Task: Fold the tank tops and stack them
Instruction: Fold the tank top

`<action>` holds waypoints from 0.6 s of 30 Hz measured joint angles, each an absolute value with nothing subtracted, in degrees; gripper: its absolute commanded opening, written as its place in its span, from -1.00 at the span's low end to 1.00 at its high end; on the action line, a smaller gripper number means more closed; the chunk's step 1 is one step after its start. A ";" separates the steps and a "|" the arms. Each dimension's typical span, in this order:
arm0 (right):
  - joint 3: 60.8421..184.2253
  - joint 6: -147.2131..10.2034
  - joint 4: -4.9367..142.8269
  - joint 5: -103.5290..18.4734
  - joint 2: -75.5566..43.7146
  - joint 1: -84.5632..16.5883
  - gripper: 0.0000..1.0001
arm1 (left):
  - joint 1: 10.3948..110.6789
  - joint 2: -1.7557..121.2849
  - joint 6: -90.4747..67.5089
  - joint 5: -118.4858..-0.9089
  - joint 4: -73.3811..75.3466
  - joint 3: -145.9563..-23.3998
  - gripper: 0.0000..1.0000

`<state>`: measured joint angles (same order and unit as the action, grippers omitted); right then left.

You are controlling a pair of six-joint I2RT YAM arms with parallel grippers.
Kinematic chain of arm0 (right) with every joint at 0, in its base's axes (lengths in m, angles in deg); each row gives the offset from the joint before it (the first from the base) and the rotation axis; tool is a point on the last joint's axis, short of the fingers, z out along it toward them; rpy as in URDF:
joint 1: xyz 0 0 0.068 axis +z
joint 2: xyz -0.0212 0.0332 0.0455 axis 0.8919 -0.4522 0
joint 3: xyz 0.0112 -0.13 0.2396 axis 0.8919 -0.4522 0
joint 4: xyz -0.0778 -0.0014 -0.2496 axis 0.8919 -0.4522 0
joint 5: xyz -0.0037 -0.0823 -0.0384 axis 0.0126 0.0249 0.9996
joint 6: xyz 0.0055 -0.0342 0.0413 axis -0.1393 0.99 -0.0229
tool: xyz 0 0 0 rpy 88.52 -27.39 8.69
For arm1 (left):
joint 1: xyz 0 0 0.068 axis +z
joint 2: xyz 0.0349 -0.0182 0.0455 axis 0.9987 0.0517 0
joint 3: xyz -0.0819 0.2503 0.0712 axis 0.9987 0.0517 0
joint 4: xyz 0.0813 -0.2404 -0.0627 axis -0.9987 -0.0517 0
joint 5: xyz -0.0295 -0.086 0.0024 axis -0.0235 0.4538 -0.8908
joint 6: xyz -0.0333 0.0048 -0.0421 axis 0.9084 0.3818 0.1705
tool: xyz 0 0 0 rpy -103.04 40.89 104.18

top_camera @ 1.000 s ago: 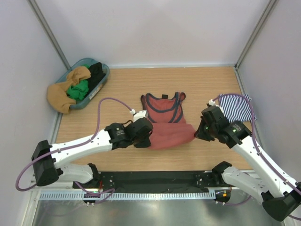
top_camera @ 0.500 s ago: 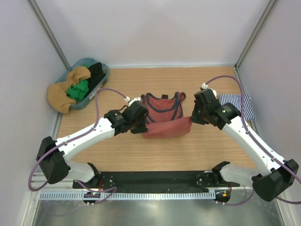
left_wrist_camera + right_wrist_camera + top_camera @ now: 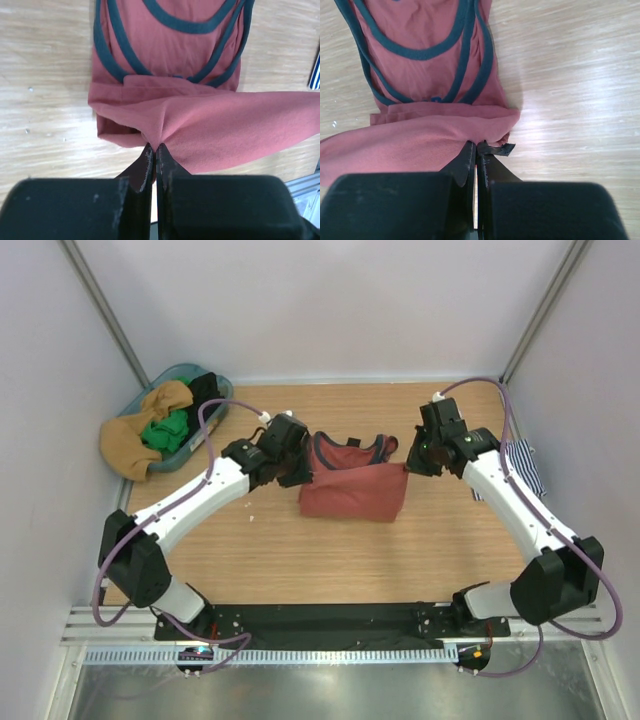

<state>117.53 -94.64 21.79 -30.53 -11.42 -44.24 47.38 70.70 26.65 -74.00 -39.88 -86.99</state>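
The rust-red tank top [image 3: 352, 492] lies mid-table with its lower half lifted and doubled back toward its navy-trimmed straps [image 3: 345, 448]. My left gripper [image 3: 300, 476] is shut on the hem's left corner, its tips [image 3: 155, 146] pinching red cloth [image 3: 225, 130]. At the hem's right corner my right gripper [image 3: 411, 464] is also shut, its tips [image 3: 476, 144] closed on the red cloth [image 3: 415, 142]. The striped tank top [image 3: 525, 462] lies at the right wall, partly hidden behind the right arm; a sliver of this striped top [image 3: 316, 70] shows in the left wrist view.
A teal basket [image 3: 222, 400] stands at the back left, holding tan cloth [image 3: 130, 445], green cloth [image 3: 165, 430] and black cloth [image 3: 205, 395]. Walls close the table on three sides. Bare wood lies between the red top and the arm bases.
Both grippers have carried the red top's hem away from the arm bases toward the straps, doubling the lower half over the upper. Both arms now reach farther across the table.
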 measured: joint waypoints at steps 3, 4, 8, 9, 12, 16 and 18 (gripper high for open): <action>120.48 -94.14 22.69 -31.44 -15.07 -45.49 -0.98 | 48.82 72.85 25.97 -73.22 -39.60 -88.91 -1.00; 121.49 -93.98 23.13 -31.73 -16.42 -45.88 -0.98 | 49.37 73.61 25.93 -72.91 -39.47 -89.54 -1.00; 125.51 -93.46 24.31 -32.73 -21.78 -47.24 -0.98 | 51.99 77.04 25.89 -71.69 -38.49 -92.52 -1.00; 126.45 -93.46 24.53 -33.00 -23.09 -47.54 -0.98 | 52.58 77.83 25.86 -71.38 -38.49 -93.35 -1.00; 130.12 -93.44 25.07 -33.43 -27.57 -48.50 -0.98 | 54.63 81.55 25.69 -70.48 -37.92 -97.24 -1.00; 135.19 -93.46 25.77 -34.09 -33.58 -49.95 -0.98 | 57.26 87.75 25.51 -69.37 -37.24 -103.79 -1.00; 137.92 -93.50 26.21 -34.96 -36.88 -50.84 -0.97 | 58.72 91.58 25.51 -68.78 -36.28 -107.07 -1.00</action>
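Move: Ahead of both hands, which already hold the raised hem of the red tank top stretched between them, lies its collar, flat on the table: about 19 cm ahead, 12 cm to the right and 14 cm below the left hand. From the right hand the collar is some 16 cm ahead, 12 cm to the left and 15 cm down. The folded striped tank top lies about 26 cm right of the right hand and 6 cm ahead; the basket is roughly 34 cm left of the left hand and 22 cm ahead. Carrying the pinched hem forward over the red tank top towards its collar and straps, both arms travel side by side about 12 cm, gathering speed. The left hand stays nearly level, while the right eases down some 2 cm. Both pairs of fingers keep shut on the hem corners and hold the cloth spread between them. ##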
